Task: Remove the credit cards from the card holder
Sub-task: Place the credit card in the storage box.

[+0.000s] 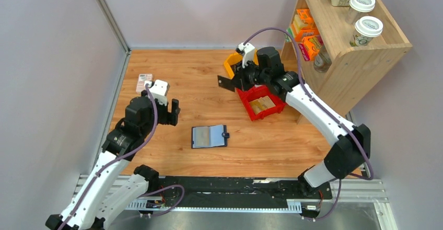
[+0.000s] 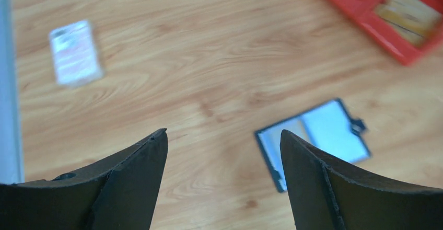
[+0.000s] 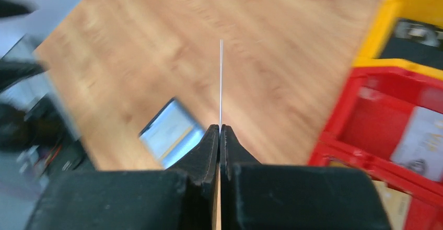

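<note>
The card holder (image 1: 209, 136) lies open and flat in the middle of the table, its pale blue pockets facing up; it also shows in the left wrist view (image 2: 326, 133) and the right wrist view (image 3: 171, 130). My right gripper (image 1: 236, 78) (image 3: 220, 128) is shut on a credit card (image 1: 226, 82), held above the table at the back next to the bins. In the right wrist view that card (image 3: 221, 83) is edge-on, a thin pale line. My left gripper (image 1: 174, 111) (image 2: 223, 133) hangs open and holds nothing, left of the holder.
A red bin (image 1: 249, 110) (image 2: 365, 10) (image 3: 360, 120) with pale flat items stands right of the holder, a yellow bin (image 1: 231, 62) (image 3: 386, 26) behind it. A pink-white box (image 1: 143, 82) (image 2: 74, 52) lies at the back left. A wooden shelf (image 1: 360, 47) stands at the right.
</note>
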`<act>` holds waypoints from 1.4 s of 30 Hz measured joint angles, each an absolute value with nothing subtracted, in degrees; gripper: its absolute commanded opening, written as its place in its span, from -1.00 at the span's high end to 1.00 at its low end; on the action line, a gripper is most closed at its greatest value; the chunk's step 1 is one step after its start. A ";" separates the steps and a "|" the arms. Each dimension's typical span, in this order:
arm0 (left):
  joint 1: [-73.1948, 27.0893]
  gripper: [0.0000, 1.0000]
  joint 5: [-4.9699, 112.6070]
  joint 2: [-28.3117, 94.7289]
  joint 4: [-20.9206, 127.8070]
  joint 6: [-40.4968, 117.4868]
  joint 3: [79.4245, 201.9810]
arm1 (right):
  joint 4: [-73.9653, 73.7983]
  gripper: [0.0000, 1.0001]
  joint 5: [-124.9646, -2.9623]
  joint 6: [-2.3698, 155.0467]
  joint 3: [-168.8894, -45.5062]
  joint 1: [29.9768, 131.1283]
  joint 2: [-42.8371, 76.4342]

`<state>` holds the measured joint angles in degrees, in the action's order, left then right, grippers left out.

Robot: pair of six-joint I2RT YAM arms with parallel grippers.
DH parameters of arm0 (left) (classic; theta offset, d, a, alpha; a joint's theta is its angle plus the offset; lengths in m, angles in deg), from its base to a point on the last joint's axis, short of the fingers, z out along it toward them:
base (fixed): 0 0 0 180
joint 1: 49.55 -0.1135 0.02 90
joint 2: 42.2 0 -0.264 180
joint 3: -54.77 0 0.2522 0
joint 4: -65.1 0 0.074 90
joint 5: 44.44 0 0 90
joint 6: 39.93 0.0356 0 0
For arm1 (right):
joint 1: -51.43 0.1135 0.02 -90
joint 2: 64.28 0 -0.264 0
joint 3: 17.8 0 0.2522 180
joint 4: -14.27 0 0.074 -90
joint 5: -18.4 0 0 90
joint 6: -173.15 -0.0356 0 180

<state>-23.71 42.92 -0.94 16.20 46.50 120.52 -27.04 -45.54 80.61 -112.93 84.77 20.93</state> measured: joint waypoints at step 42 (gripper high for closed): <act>-26.02 -0.73 13.05 -4.81 24.05 41.01 110.44 | 18.12 1.00 -77.32 63.69 -118.43 74.47 60.27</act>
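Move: Some 32 cm ahead of the right hand, about 7 cm to its right and 24 cm below, is the middle of the storage box's yellow tray, where black cards already lie. The red tray sits nearer, about 17 cm ahead and 14 cm right; the open card holder is about 3 cm back and 7 cm left, both far below. From the left hand, the yellow tray is roughly 40 cm ahead and 26 cm right. Keeping the black card pinched, the right hand sweeps about 26 cm forward and some 16 cm down to the yellow tray, turning about 45 degrees clockwise; it rises briefly by 2–3 cm midway, then sinks again as the forward travel dies out. The empty left hand swings roughly 10 cm left, away from the card holder, fingers open, turning about 30 degrees counter-clockwise. ##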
